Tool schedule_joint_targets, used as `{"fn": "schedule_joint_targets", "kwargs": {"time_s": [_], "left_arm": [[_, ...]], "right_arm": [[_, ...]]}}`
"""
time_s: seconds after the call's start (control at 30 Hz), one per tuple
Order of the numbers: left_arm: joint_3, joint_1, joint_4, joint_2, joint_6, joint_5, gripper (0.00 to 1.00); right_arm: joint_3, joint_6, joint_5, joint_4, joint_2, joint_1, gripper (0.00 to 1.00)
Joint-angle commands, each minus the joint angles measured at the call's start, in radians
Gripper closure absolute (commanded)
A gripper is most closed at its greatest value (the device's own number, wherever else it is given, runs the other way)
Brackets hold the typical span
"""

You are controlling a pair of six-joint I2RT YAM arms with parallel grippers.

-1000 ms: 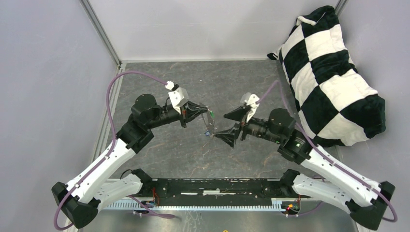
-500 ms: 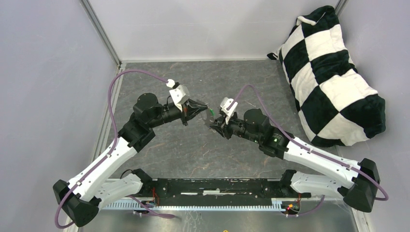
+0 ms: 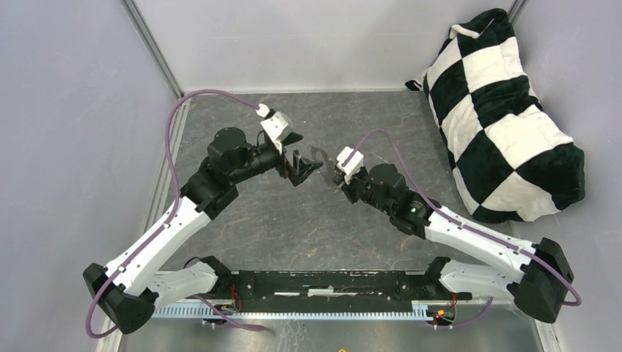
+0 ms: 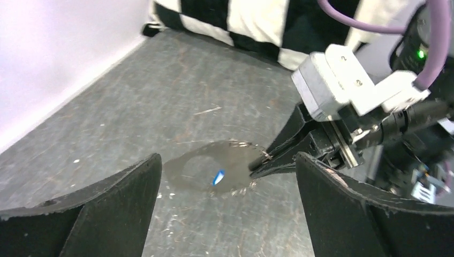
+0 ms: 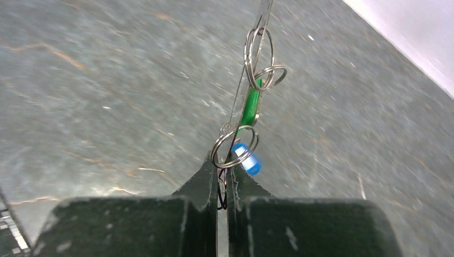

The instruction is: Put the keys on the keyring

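Observation:
The keyring (image 5: 263,13) is a thin grey loop, seen edge-on in the right wrist view and motion-blurred in the left wrist view (image 4: 203,168). My right gripper (image 5: 222,167) is shut on its flat band. A green-headed key (image 5: 250,107) and a blue-headed key (image 5: 249,160) hang on the loop by small split rings (image 5: 234,147). Only the blue key (image 4: 218,176) shows from the left wrist. My left gripper (image 4: 227,163) is open wide, just short of the loop and touching nothing. From above, the left gripper (image 3: 301,165) and right gripper (image 3: 335,174) face each other over the mid-table, the keyring (image 3: 317,155) between them.
A large black-and-white checkered pillow (image 3: 506,110) lies along the right side, also seen behind the right arm as a pillow (image 4: 241,21). Grey walls with metal rails (image 3: 154,51) enclose the scratched dark tabletop (image 3: 293,227).
My left gripper opened, let go of the keyring and drew back slightly. My right gripper moved in leftward and shut on the ring, which now swings from it.

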Motion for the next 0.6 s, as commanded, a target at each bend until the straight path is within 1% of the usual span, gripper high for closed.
{"fn": "schedule_joint_targets", "kwargs": {"time_s": [0.0,0.1,0.17,0.27,0.43,0.57], "left_arm": [[0.127,0.008,-0.129,0.057,0.03,-0.22,0.0],[0.217,0.03,-0.268,0.128,0.028,-0.333,0.0],[0.291,0.065,-0.37,0.19,0.032,-0.363,0.0],[0.424,0.161,-0.538,0.316,0.063,-0.319,0.0],[0.546,0.348,-0.734,0.475,0.127,-0.242,0.0],[0.514,0.453,-0.772,0.519,0.158,-0.22,0.0]], "right_arm": [[0.008,-0.059,0.097,-0.023,0.037,-0.087,1.0],[0.076,-0.133,0.249,-0.121,0.126,-0.107,1.0],[0.131,-0.181,0.357,-0.172,0.199,-0.109,1.0],[0.185,-0.237,0.473,-0.17,0.304,-0.11,1.0],[0.3,-0.292,0.565,-0.154,0.462,-0.106,1.0],[0.4,-0.376,0.669,-0.16,0.608,-0.045,1.0]]}}
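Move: The right hand, already holding the keyring bunch, has the open tabletop it heads over some 13 cm ahead, 7 cm to its right and about 20 cm below. The blue key tag hangs roughly 4 cm ahead, 4 cm to its left and 5 cm lower; the checkered cushion is about 15 cm ahead and 38 cm to its right. From the empty, open left hand, the held keyring is about level ahead, 6 cm to the right and 14 cm below. With its fingers kept shut on the keyring bunch, the right hand carries it about 11 cm forward while sinking some 9 cm towards the open table and drifting 7 cm right, rolling its left side down and turning clockwise so that the fingers end up pointing forward and down. The left hand, already clear, draws away from the bunch with its fingers staying wide open, going some 15 cm forward and 14 cm left, dropping about 9 cm in the later part and turning some 30 degrees counter-clockwise as it tips down. ##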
